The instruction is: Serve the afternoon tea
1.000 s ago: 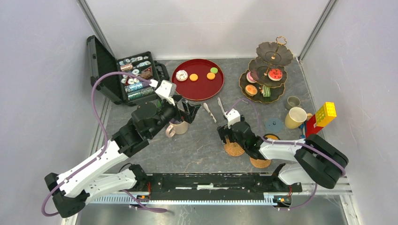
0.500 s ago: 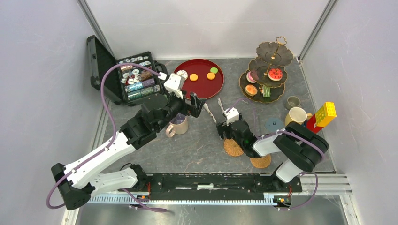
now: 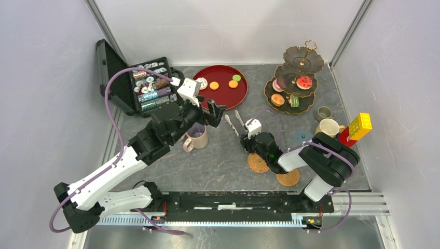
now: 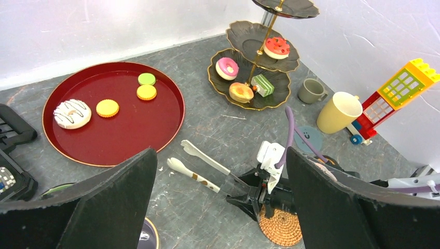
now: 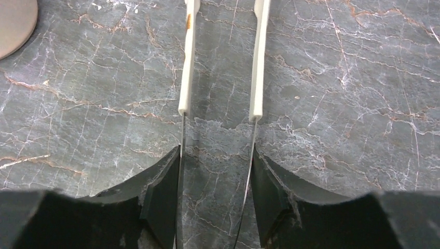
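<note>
White-tipped metal tongs (image 3: pixel 236 122) lie on the grey table, pointing toward the red tray. My right gripper (image 3: pixel 246 139) is low at their rear end. In the right wrist view its fingers are just outside the two thin metal arms (image 5: pixel 181 155), so my right gripper (image 5: pixel 215 158) is closing but not yet shut on the tongs. My left gripper (image 3: pixel 215 114) hangs open and empty above the table by the beige mug (image 3: pixel 197 138). The three-tier stand (image 3: pixel 290 110) at the back right carries red, pink, orange and green cakes. A yellow mug (image 3: pixel 327 129) and a small grey mug (image 3: pixel 324 112) stand beside it.
The red tray (image 3: pixel 223 101) holds a white donut (image 3: pixel 201 83), two orange biscuits and a green one. An open black case (image 3: pixel 148 87) is at the back left. Woven coasters (image 3: pixel 287 179), a blue coaster (image 3: pixel 302 138) and a toy brick building (image 3: pixel 358 129) lie at the right.
My right gripper has narrowed from wide open toward the tongs' metal arms. My left arm has barely moved and is still by the beige mug.
</note>
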Tool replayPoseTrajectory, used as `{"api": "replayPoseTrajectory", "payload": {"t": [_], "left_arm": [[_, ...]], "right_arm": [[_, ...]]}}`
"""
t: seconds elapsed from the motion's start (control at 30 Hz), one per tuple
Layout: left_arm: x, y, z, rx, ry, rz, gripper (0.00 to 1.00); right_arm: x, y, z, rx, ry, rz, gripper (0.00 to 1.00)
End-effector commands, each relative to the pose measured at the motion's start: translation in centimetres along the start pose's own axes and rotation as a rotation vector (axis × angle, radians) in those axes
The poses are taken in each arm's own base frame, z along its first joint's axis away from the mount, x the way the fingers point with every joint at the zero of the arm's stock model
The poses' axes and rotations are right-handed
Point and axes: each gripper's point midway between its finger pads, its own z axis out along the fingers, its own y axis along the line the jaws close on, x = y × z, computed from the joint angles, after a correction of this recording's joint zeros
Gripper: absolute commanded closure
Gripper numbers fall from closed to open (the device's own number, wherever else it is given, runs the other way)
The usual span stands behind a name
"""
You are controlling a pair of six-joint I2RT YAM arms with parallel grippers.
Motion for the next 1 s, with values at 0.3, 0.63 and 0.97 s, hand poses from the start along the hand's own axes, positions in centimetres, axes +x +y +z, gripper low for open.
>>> {"api": "replayPoseTrajectory", "payload": {"t": [0.3,0.63,0.97], "left_arm": [[-2.4,0.9,-2.6,-0.006,-0.104,0.038,0.0],[-2.5,0.7,-3.8,0.024,-0.13,0.017,0.0],[-2.3,0.8,-3.8,0.02,-0.126,0.025,0.0]], "right_arm": [[-3.8,-0.2,-2.7,0.01,0.007,0.072,0.53],[-10.4,0.9,-0.9,-0.001,-0.044,0.103,0.5],[-15.8,3.0,8.7,-0.055,0.001,0.056,0.49]]}}
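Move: The tongs already gripped by the right hand lie low on the table. From that hand, the white donut at the left of the red tray is about 28 cm ahead and 17 cm to the left, roughly level with it. The near yellow biscuit stands some 5 cm to the right of the donut, and the pink mug about 18 cm left and 2 cm ahead of the hand. From the raised left hand, the donut lies some 31 cm ahead, 11 cm left and 33 cm below. Keep the right gripper closed on the tongs and lift them off the table, rising about 4 cm while drawing back slightly. Then sweep forward and left, still climbing, towards the white donut, ending some 8 cm farther out, 8 cm farther left and 11 cm higher, with the wrist almost unturned. Meanwhile ease the open, empty left gripper about 4 cm left and back. ##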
